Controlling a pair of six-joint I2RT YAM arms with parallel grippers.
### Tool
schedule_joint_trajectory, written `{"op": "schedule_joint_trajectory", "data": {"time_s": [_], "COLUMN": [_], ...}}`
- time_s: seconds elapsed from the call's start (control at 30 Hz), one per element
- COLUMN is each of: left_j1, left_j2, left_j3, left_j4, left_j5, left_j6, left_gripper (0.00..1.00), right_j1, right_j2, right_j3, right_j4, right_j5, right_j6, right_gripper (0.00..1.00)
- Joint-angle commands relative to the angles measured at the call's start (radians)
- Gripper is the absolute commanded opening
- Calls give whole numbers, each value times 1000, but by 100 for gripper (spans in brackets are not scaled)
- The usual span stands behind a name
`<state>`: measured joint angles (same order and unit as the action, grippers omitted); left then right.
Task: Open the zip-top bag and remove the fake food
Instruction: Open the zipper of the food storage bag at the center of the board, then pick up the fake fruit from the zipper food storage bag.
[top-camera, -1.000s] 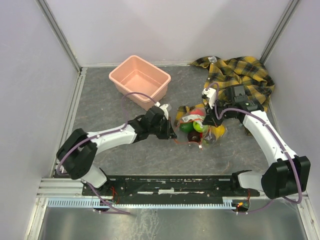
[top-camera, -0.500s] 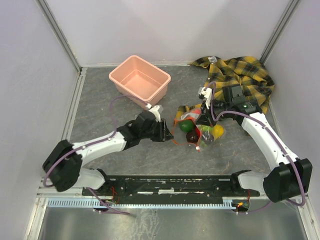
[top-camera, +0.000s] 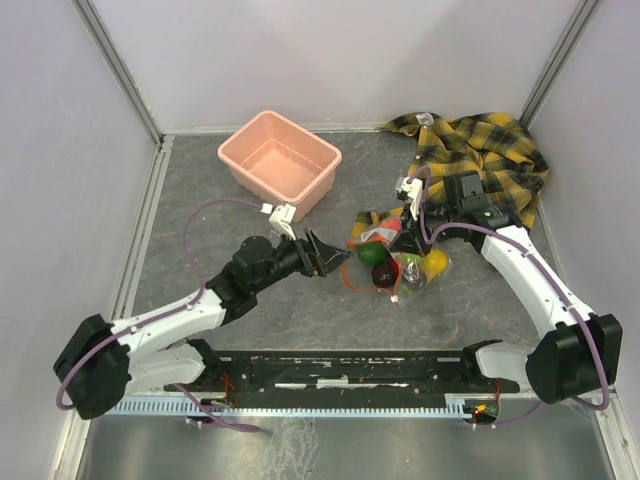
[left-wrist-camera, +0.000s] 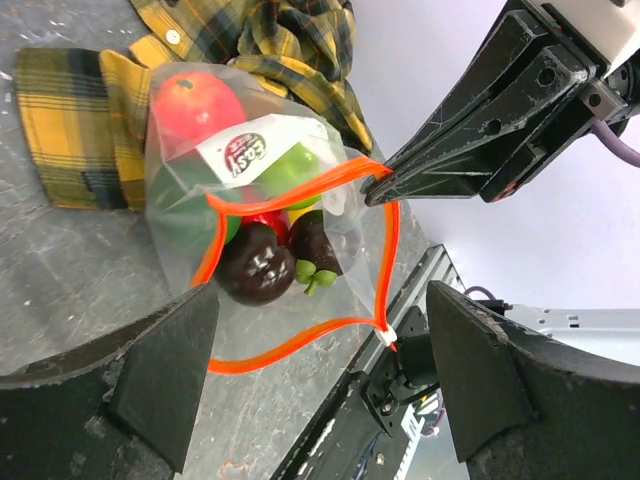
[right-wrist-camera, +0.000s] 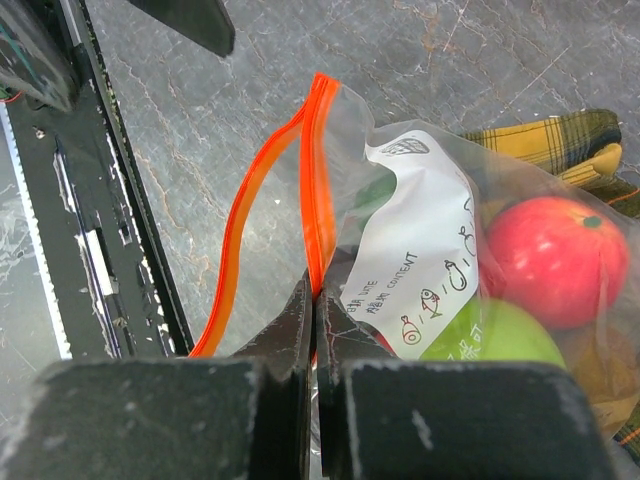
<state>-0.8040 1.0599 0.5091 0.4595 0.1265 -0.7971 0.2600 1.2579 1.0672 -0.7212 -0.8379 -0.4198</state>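
Note:
The clear zip-top bag (top-camera: 400, 262) lies on the grey table in mid view, its orange-red zip strip (left-wrist-camera: 300, 340) spread into an open loop. The fake food is inside: a red fruit (left-wrist-camera: 195, 105), a light green one (left-wrist-camera: 290, 170), a dark green one (left-wrist-camera: 185, 205) and a brown one (left-wrist-camera: 255, 265). My right gripper (right-wrist-camera: 315, 290) is shut on the far side of the strip and holds it up. Just left of the bag's mouth, my left gripper (top-camera: 332, 257) is open, facing it and touching nothing.
A pink tub (top-camera: 280, 160) stands empty at the back, left of the middle. A yellow-and-black plaid shirt (top-camera: 490, 150) lies crumpled at the back right, right behind the bag. White walls close in the table on three sides.
My left gripper has let go of the near side of the strip, opened wide and moved up. The right gripper keeps its hold and the bag's mouth stays spread.

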Motion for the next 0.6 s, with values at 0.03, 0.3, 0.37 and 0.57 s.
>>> {"op": "schedule_joint_trajectory", "data": {"time_s": [0.03, 0.3, 0.37, 0.57], "left_j1": [-94, -218, -226, -230], "left_j2": [84, 230, 243, 323], "left_j3": [185, 309, 307, 325], "left_j4": [-35, -276, -272, -220], "left_j5": [-45, -277, -303, -287], "left_j6": [43, 67, 56, 27], "left_gripper": [88, 64, 64, 66], "right_j1": [1, -1, 0, -1], "right_j2": [-21, -14, -15, -9], "right_j3": [-6, -6, -6, -5], "right_j4": [27, 18, 15, 11], "right_j5": [-32, -28, -26, -22], "right_j6": [-6, -22, -27, -33], "right_gripper": [2, 2, 2, 2]}}
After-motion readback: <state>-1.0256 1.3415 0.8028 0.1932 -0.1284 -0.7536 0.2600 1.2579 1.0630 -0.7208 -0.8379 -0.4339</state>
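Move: From the left gripper the near-left stretch of the bag's orange zip strip lies about 7 cm to the right, 1 cm back and some 5 cm lower. The right gripper, pinching the strip's other end, is roughly 11 cm right and 2 cm ahead of the left gripper. The dark fruit inside the mouth sits 9 cm right, 2 cm back and about 9 cm down. From the right gripper, that stretch of strip is some 4 cm to the left, 3 cm back and 2 cm below. Bring the left gripper about 6 cm right towards the loose near-left stretch of orange strip, arching slightly up and back first, then sinking some 6 cm from the top of the arc. Tip the fingers down around 15 degrees and narrow their wide gap by about a third, keeping them open. Keep the right gripper still, its shut fingers holding the strip. ##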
